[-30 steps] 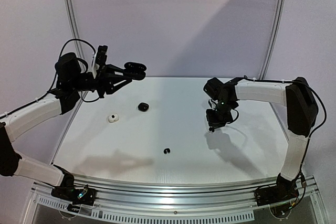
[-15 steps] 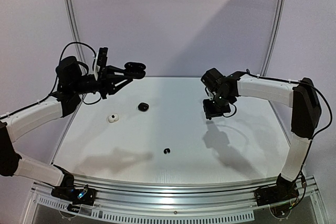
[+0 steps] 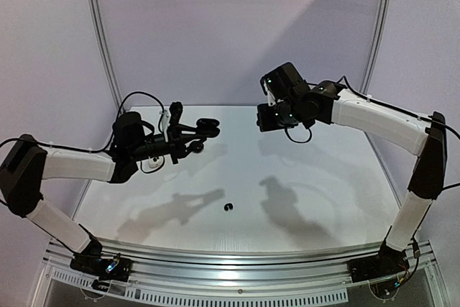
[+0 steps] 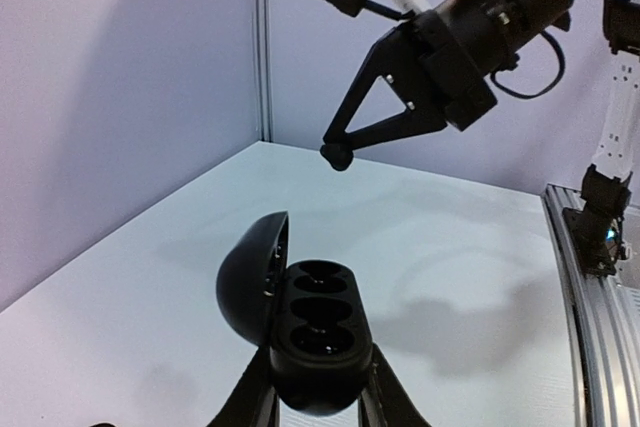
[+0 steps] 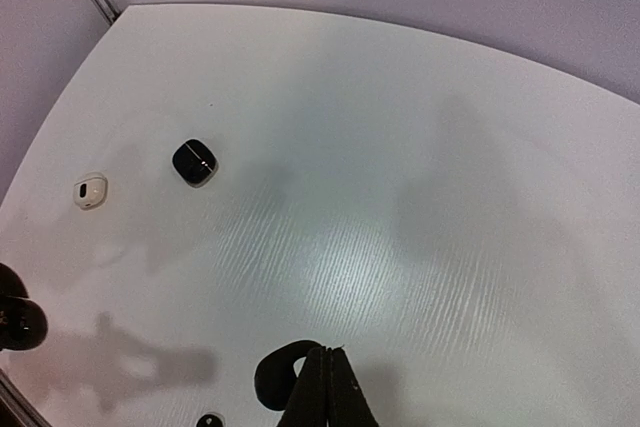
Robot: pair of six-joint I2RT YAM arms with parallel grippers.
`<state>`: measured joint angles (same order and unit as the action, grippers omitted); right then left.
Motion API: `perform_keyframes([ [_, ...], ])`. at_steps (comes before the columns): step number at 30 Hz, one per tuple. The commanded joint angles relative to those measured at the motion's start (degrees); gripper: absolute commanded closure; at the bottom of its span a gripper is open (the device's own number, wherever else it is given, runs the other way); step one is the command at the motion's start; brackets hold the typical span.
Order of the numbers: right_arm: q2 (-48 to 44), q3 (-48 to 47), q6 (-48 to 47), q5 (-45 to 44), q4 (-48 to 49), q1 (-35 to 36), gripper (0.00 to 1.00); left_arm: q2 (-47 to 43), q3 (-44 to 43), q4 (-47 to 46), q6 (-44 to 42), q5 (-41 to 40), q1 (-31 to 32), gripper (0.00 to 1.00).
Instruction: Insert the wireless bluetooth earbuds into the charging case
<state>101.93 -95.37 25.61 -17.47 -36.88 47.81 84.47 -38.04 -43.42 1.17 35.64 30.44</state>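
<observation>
My left gripper (image 3: 202, 131) is shut on an open black charging case (image 4: 311, 331), lid swung left, and holds it above the table; its several sockets look empty. It also shows in the top view (image 3: 208, 126). My right gripper (image 3: 265, 118) is high over the back middle, right of the case and apart from it. Its fingers (image 5: 322, 390) are shut on a glossy black hook-shaped earbud (image 5: 274, 377), seen from the left wrist at the fingertips (image 4: 336, 156). Another black earbud (image 3: 228, 207) lies on the table in front. The other earbuds are out of view.
A closed black case (image 5: 194, 162) and a small white case (image 5: 90, 190) lie on the white table (image 3: 323, 177) at the left, under my left arm. Grey walls stand close behind, and a metal rail (image 3: 237, 289) runs along the near edge.
My left arm has swung down and to the right with the open case. My right arm has risen and moved left toward the back, still holding the earbud.
</observation>
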Motion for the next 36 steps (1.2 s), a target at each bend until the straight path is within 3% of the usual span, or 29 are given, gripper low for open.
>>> perform_keyframes([
  [1,-0.8,-2.5,0.0,-3.2,4.6,3.2,1.0,3.5,0.2,-12.4,0.9,-8.5,3.8,1.0],
  [6,-1.7,-2.9,0.0,-5.4,7.9,7.7,1.0,5.6,1.3,-19.0,-1.1,-14.9,6.8,1.0],
  [10,-2.3,-2.6,-0.9,-7.7,10.9,11.0,1.0,6.1,2.7,-22.8,-4.7,-15.4,8.6,1.0],
  [36,-0.5,-1.4,-6.0,-8.5,19.3,14.0,1.0,3.8,1.8,-20.8,-1.8,-18.0,9.9,1.0],
])
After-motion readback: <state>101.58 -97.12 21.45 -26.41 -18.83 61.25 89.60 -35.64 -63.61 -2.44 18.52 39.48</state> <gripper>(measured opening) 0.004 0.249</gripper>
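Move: The open black earbud case in the left fingers is about 13 cm to the right hand's left, some 6 cm nearer the base and at about its height. On the table some 21 cm below the right hand, the loose black earbud lies roughly 12 cm back and 9 cm left; the closed black case is about 12 cm ahead and 22 cm left. From the left hand, the earbud held in the right fingers is about 14 cm right, 6 cm ahead, nearly level. No touch yet between earbud and case: the right hand, still pinching its earbud, heads for the open case, going about 9 cm left and 5 cm back while rising, then almost straight up to some 8 cm in all, its fingers tipping up by nearly 20 degrees. The left keeps its grip on the case, shifts 2–3 cm right and as much up, rolling about 15 degrees, then holds. ##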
